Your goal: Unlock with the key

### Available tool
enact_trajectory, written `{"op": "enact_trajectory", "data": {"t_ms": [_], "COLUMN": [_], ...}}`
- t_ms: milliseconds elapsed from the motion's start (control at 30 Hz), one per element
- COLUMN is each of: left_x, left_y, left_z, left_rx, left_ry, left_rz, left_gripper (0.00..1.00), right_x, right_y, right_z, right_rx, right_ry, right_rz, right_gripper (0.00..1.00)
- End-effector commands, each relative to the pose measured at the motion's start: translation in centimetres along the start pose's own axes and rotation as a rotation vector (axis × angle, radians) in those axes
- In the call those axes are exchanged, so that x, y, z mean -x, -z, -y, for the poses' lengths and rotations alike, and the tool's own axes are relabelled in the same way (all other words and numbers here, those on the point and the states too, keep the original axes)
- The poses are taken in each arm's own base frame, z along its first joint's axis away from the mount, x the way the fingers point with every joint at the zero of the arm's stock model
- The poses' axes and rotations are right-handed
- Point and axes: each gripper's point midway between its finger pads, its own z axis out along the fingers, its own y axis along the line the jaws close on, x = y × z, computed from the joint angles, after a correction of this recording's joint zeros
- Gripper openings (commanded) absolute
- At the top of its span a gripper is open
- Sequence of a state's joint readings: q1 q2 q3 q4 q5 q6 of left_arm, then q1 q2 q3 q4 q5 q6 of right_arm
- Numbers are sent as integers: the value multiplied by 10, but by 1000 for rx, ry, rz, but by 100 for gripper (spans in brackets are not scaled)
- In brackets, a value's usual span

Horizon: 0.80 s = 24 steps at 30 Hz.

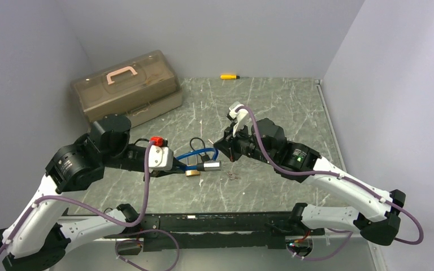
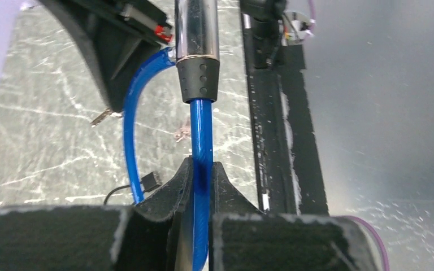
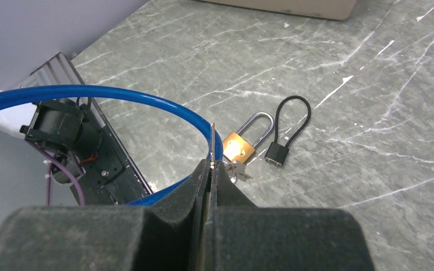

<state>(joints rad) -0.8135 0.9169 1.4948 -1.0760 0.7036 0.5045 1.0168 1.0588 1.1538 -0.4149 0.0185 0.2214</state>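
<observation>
A blue cable lock [image 1: 203, 152] hangs high above the table's middle, its chrome cylinder body [image 1: 212, 166] pointing right. My left gripper [image 1: 178, 167] is shut on the blue cable [image 2: 202, 135] just below the body's black collar [image 2: 199, 79]. From the right, my right gripper [image 1: 221, 153] is shut on a thin silver key [image 3: 212, 141], whose blade sticks out past the fingertips, close to the cable loop [image 3: 118, 96]. In the left wrist view the key's tip [image 2: 103, 117] shows to the left of the cylinder, apart from it.
A brass padlock [image 3: 238, 148] with loose keys [image 3: 240, 171] and a small black padlock [image 3: 276, 153] lie on the table under the loop. A key ring [image 1: 233, 176] lies nearby. A brown toolbox [image 1: 127, 87] stands back left, with a yellow screwdriver [image 1: 229, 76] at the back wall.
</observation>
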Motion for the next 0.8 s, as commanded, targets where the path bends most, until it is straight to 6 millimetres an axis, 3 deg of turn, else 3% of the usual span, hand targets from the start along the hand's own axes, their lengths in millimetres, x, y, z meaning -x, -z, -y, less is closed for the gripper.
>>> {"op": "enact_trajectory", "data": {"t_ms": [0, 133, 333, 467, 533, 667, 767], "left_x": [19, 6, -12, -43, -58, -65, -73], "left_y": [6, 9, 2, -15, -22, -27, -31], "left_z": [-53, -79, -82, -59, -37, 6, 24], "left_rx": [280, 421, 431, 279, 158, -76, -180], "left_ry": [-29, -36, -63, -4, 28, 29, 73], "left_rz": [65, 28, 1, -98, -139, -124, -134], "left_gripper": [0, 0, 0, 0, 0, 0, 2], "right_x": [9, 8, 6, -4, -13, -24, -25], "right_y": [1, -2, -6, -9, -10, -2, 6], "right_z": [-8, -12, -20, -19, -10, 28, 53], "right_rx": [19, 38, 62, 52, 8, -189, -298], "right_ry": [-50, -84, -101, -117, -119, -83, -56], "right_rz": [64, 79, 75, 50, 31, 14, 6], "right_gripper": [0, 0, 0, 0, 0, 0, 0]}}
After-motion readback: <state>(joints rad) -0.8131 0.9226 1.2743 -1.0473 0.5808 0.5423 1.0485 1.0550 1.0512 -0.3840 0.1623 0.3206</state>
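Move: The blue cable lock's silver cylinder sticks out about 8 cm to the right of the left hand, which grips the cable beside it at about the same height. From the right hand, holding the key, the cylinder is some 9 cm back, 2 cm left and a little higher. On the table roughly 29 cm below the left hand, the brass padlock lies about 18 cm ahead, and the black lock about 22 cm ahead and 5 cm right. Forward about 6 cm swings the left hand, turning some 15 degrees counter-clockwise; then it drops, easing back and unwinding most of that turn, to end about 8 cm lower with its right-pointing fingers dipped some 10 degrees. The right hand sinks about 4 cm, turning slightly clockwise. Both grips stay closed, the left on the blue cable, the right on the key. ##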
